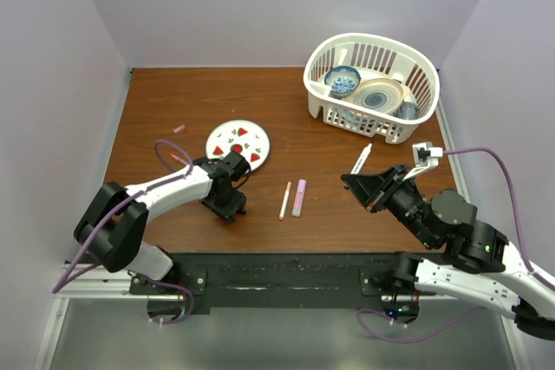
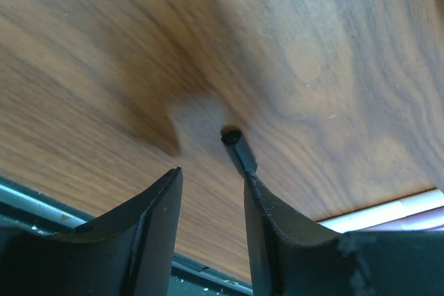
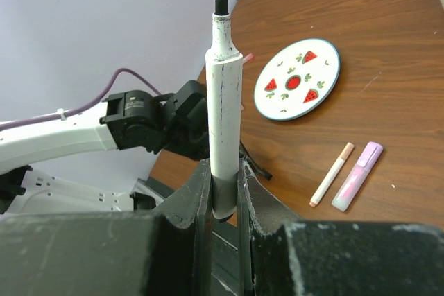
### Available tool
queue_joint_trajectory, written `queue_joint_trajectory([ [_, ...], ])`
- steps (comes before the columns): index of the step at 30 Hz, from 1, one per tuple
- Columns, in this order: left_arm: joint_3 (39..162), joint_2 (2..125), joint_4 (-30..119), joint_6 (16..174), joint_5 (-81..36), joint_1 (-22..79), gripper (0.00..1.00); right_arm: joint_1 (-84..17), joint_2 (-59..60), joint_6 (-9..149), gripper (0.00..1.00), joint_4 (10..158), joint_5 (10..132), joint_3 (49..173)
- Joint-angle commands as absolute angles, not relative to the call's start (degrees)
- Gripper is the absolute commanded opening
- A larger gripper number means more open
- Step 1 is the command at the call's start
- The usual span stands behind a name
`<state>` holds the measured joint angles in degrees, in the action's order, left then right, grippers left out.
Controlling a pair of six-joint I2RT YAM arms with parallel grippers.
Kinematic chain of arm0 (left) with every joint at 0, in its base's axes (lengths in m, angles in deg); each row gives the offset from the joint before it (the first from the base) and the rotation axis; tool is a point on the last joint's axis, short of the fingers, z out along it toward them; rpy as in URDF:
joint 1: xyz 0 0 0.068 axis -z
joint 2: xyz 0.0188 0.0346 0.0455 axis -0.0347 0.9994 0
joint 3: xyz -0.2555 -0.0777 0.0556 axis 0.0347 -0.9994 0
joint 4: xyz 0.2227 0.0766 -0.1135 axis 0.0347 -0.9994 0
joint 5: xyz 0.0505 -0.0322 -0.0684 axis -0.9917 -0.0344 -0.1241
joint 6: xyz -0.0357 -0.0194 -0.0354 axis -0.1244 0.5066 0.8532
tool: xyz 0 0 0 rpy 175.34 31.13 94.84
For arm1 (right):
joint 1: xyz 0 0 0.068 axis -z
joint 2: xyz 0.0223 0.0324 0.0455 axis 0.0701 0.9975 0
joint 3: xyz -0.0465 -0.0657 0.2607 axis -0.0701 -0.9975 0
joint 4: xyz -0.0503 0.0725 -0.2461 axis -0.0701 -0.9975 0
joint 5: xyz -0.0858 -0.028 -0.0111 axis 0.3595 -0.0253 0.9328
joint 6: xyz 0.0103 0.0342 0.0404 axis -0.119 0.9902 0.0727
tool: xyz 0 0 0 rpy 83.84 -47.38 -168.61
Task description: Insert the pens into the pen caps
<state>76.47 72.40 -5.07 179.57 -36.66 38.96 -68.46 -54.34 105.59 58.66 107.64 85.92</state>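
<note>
My right gripper point(image 1: 357, 181) point(image 3: 223, 164) is shut on the white pen point(image 1: 362, 160) point(image 3: 223, 95), held off the table with its dark tip away from the jaws. A thin pen point(image 1: 284, 199) point(image 3: 331, 183) and a thicker pale pink pen point(image 1: 299, 197) point(image 3: 356, 186) lie side by side mid-table. My left gripper point(image 1: 229, 205) point(image 2: 211, 171) is down at the table, its jaws apart with bare wood between them. A small dark pen cap point(image 2: 238, 149) lies just past its right fingertip. A pale pink cap point(image 1: 179, 128) and a reddish cap point(image 1: 178, 157) lie at the left.
A round white plate with watermelon prints point(image 1: 238, 142) point(image 3: 297, 79) lies behind the left gripper. A white basket point(image 1: 323, 84) holding bowls and dishes stands at the back right. The table's near edge runs in front of the left gripper.
</note>
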Motion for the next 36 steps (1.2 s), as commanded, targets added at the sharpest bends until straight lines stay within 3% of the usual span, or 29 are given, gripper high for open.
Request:
queue_joint_trajectory([
  [1,79.1,74.4,-3.5,181.3,-38.4,39.3,0.46,-68.4,-53.6,105.5,0.00,61.3,107.3,85.7],
  [10,79.3,76.5,-3.1,181.2,-39.4,39.3,0.46,-68.4,-52.8,105.8,0.00,62.9,106.7,84.7],
  [19,79.2,79.9,-4.2,180.0,-40.4,39.3,0.38,-68.4,-52.3,106.3,0.00,62.4,105.4,84.5],
  [25,77.2,80.1,-2.5,178.1,-39.7,39.3,0.23,-68.4,-53.1,107.7,0.00,62.1,103.4,83.0],
  [30,77.7,75.2,-2.9,174.3,-40.6,39.3,0.01,-68.4,-49.1,108.1,0.00,63.4,96.1,80.3],
  [36,79.0,63.7,5.8,161.7,-39.8,39.8,0.00,-68.5,-42.8,107.1,0.00,76.4,82.4,74.9],
])
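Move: The black pen cap lies almost under the left hand's open fingers, about 1 cm ahead and 2 cm below. From the cap, the thin white pen is roughly 13 cm to the right and 2 cm farther out, the pink marker 17 cm right and 2 cm out, the plate some 18 cm straight ahead. From the right hand, already holding the white marker, the cap is about 32 cm left, 5 cm ahead and 33 cm down. Pointing straight down, the left hand sinks not quite 2 cm onto the black pen cap, edging slightly forward and back, pinches it between the fingertips, then starts up again by about 2.5 cm, drifting a little forward. Meanwhile the right hand keeps its grip on the white marker, creeps left at first, then speeds up down and left towards the cap, some 7 cm each way, swinging about 15 degrees counter-clockwise and tipping slightly down. ##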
